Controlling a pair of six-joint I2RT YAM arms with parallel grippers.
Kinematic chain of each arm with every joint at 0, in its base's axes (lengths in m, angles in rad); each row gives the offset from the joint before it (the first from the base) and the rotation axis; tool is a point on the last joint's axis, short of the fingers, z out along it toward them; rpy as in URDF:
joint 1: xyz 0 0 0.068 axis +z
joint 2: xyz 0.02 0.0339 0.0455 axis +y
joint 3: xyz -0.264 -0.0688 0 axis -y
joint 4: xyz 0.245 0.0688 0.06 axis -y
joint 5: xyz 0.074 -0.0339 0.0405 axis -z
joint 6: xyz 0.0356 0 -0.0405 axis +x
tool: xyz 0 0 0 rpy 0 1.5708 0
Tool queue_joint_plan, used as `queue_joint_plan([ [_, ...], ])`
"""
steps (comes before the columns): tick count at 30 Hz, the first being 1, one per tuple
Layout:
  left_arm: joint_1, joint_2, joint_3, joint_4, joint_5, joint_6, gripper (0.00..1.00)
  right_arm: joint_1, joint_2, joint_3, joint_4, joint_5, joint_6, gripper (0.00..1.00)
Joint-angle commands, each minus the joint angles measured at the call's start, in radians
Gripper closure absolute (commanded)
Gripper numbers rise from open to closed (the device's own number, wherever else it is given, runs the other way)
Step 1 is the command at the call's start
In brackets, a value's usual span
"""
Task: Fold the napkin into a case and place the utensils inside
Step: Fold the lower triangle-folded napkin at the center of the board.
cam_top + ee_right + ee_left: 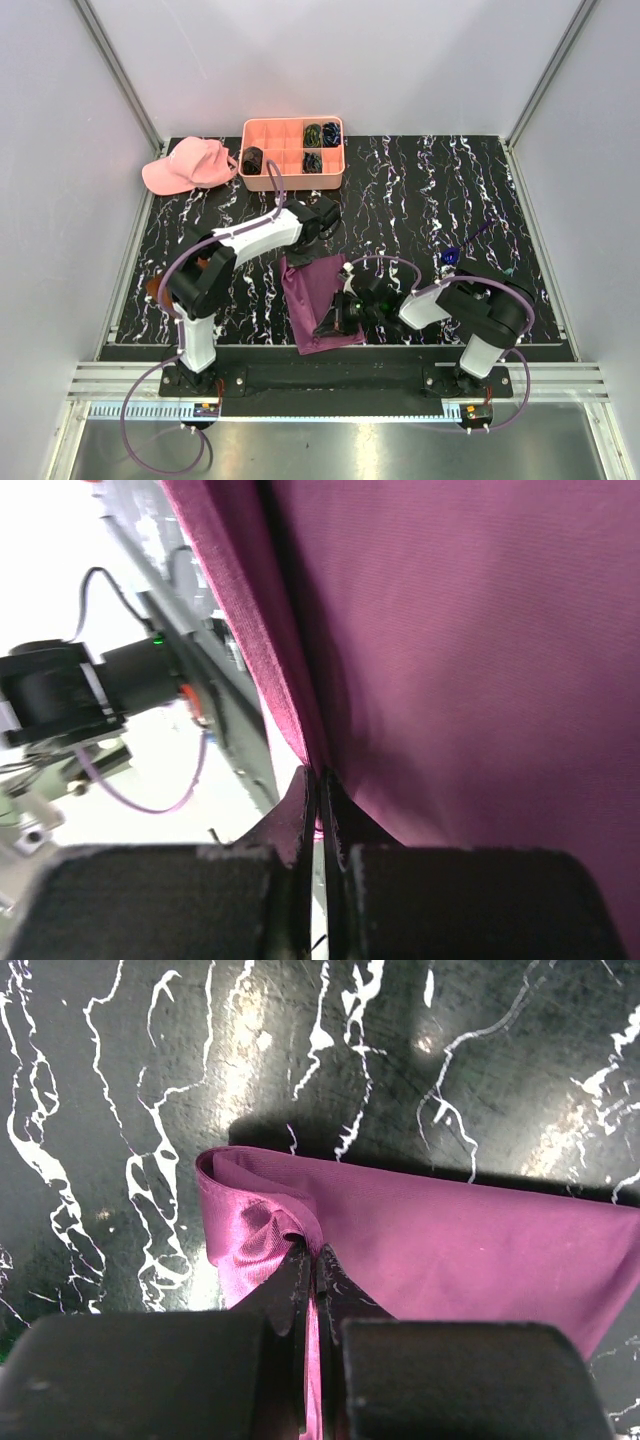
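The magenta napkin (318,292) lies folded on the black marbled table between the two arms. My left gripper (318,238) is at its far edge and, in the left wrist view, is shut (315,1255) on a bunched fold of the napkin (450,1250). At the near edge my right gripper (330,320) is shut (322,777) on the napkin (460,650), a thin layer of which is pinched between its tips. A small blue-ended piece of the utensils (451,257) lies to the right, beyond the right arm; the rest of them I cannot make out.
A salmon compartment tray (262,132) with dark coiled bundles stands at the back. A pink cap (185,165) lies to its left. A rust-brown cloth (155,288) peeks out behind the left arm. Grey walls enclose the table.
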Motion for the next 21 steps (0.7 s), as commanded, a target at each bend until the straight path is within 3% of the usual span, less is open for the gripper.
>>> queue_joint_plan([
  [1, 0.005, -0.045, 0.057, 0.127, -0.154, -0.017, 1.00, 0.023, -0.043, 0.018, -0.295, -0.055, -0.132, 1.00],
  [9, 0.028, -0.146, 0.017, 0.127, -0.131, 0.051, 1.00, 0.069, -0.026, 0.147, -0.393, -0.072, -0.190, 1.00],
  [21, 0.200, -0.269, -0.098, 0.142, -0.096, 0.181, 1.00, 0.109, 0.112, 0.417, -0.416, -0.124, -0.204, 1.00],
])
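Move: Both hands already pinch the left part of the maroon napkin, the left hand at its far left corner, the right at its near edge. The napkin's middle lies about 10 cm back and 9 cm right of the left hand; from the right hand it is some 7 cm ahead and 2 cm to the right, a couple of centimetres lower. Counted from the left hand, the brown cloth lies roughly 24 cm left and 5 cm back, the pink tray about 25 cm straight ahead. Leftward and up, after barely a centimetre's dip by the right hand, both hands swing the napkin's pinched side back towards the brown cloth. Each ends about 6 cm farther left, risen some 4 cm and eased slightly forward; the right wrist turns some 10 degrees, mostly counter-clockwise, and both grippers stay shut on the fabric. ##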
